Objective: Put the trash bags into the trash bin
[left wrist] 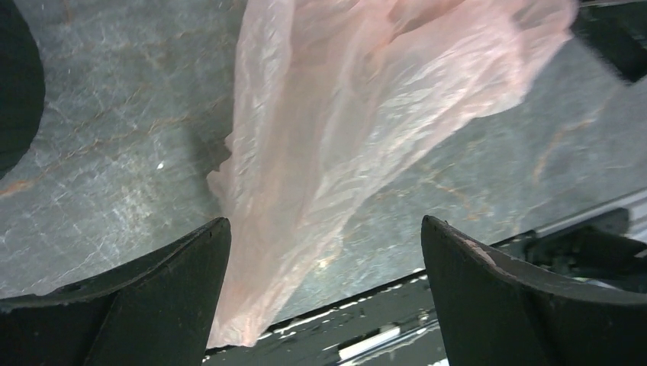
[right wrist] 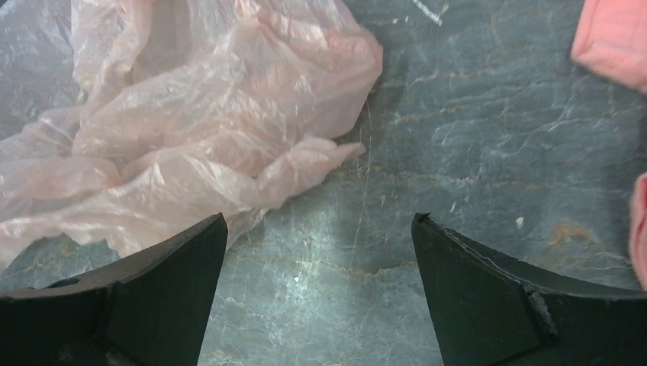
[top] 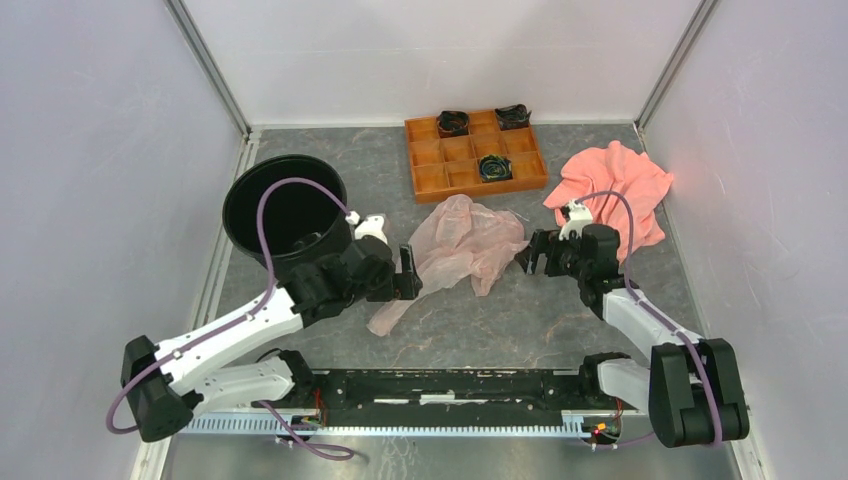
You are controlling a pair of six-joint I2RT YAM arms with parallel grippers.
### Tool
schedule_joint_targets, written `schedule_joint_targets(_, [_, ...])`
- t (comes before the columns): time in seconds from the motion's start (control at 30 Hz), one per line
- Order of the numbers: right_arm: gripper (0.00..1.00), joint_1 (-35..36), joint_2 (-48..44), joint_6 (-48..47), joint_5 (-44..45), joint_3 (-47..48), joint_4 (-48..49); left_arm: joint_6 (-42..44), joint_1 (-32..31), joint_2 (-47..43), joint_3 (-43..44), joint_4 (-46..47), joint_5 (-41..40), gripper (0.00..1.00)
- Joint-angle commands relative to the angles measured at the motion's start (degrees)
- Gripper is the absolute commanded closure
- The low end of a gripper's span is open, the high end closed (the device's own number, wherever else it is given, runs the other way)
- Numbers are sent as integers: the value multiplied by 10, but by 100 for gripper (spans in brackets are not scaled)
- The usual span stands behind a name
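Note:
A crumpled, translucent pale pink trash bag [top: 465,245] lies on the grey table between my two grippers, with a thin tail trailing toward the near edge. The round black trash bin [top: 285,210] stands at the left, its side behind my left arm. My left gripper [top: 405,272] hovers open at the bag's left edge; in the left wrist view the trash bag [left wrist: 336,130] runs past the left finger and nothing is pinched. My right gripper [top: 533,253] is open just right of the bag. In the right wrist view the trash bag [right wrist: 183,130] lies up and left of the open right gripper [right wrist: 319,221].
An orange compartment tray [top: 475,152] with dark coiled items sits at the back centre. A salmon-pink cloth [top: 615,190] lies at the back right, close behind my right gripper. Grey walls close in both sides. A black rail [top: 440,385] runs along the near edge.

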Motion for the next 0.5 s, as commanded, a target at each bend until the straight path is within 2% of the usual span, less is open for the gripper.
schedule_joint_targets(0.0, [2, -15, -2, 8, -80, -38, 132, 23, 0, 31, -23, 19, 3, 0])
schedule_joint_targets(0.13, [2, -15, -14, -6, -74, -54, 141, 29, -1, 50, -46, 46, 30, 0])
schedule_joint_targets(0.37, [26, -15, -16, -10, -68, -71, 150, 10, -3, 40, -98, 64, 65, 1])
schedule_joint_targets(0.47, [40, -15, -16, -7, -64, -81, 156, 0, -6, 21, -122, 83, 71, 0])
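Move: The pink bag's loose near-left tail lies below the left hand, about 3 cm back, 3 cm to the left and 13 cm down; the main crumple of bag is some 14 cm ahead and 8 cm to the right, the trash bin about 13 cm ahead and 19 cm to the left. From the right hand, the bag's right tip is roughly 6 cm ahead, 2 cm left and 5 cm below, with the pink cloth about 16 cm ahead and 15 cm to the right. Down over the bag's near-left tail goes the left hand, sinking about 8 cm and easing back a little, slowing as it nears; it tips down some 10 degrees with its fingers still wide open. Beside the bag's right tip the right hand stays low, shifting only about 1 cm, and closes its fingers by about a third while its pointing lifts slightly. ##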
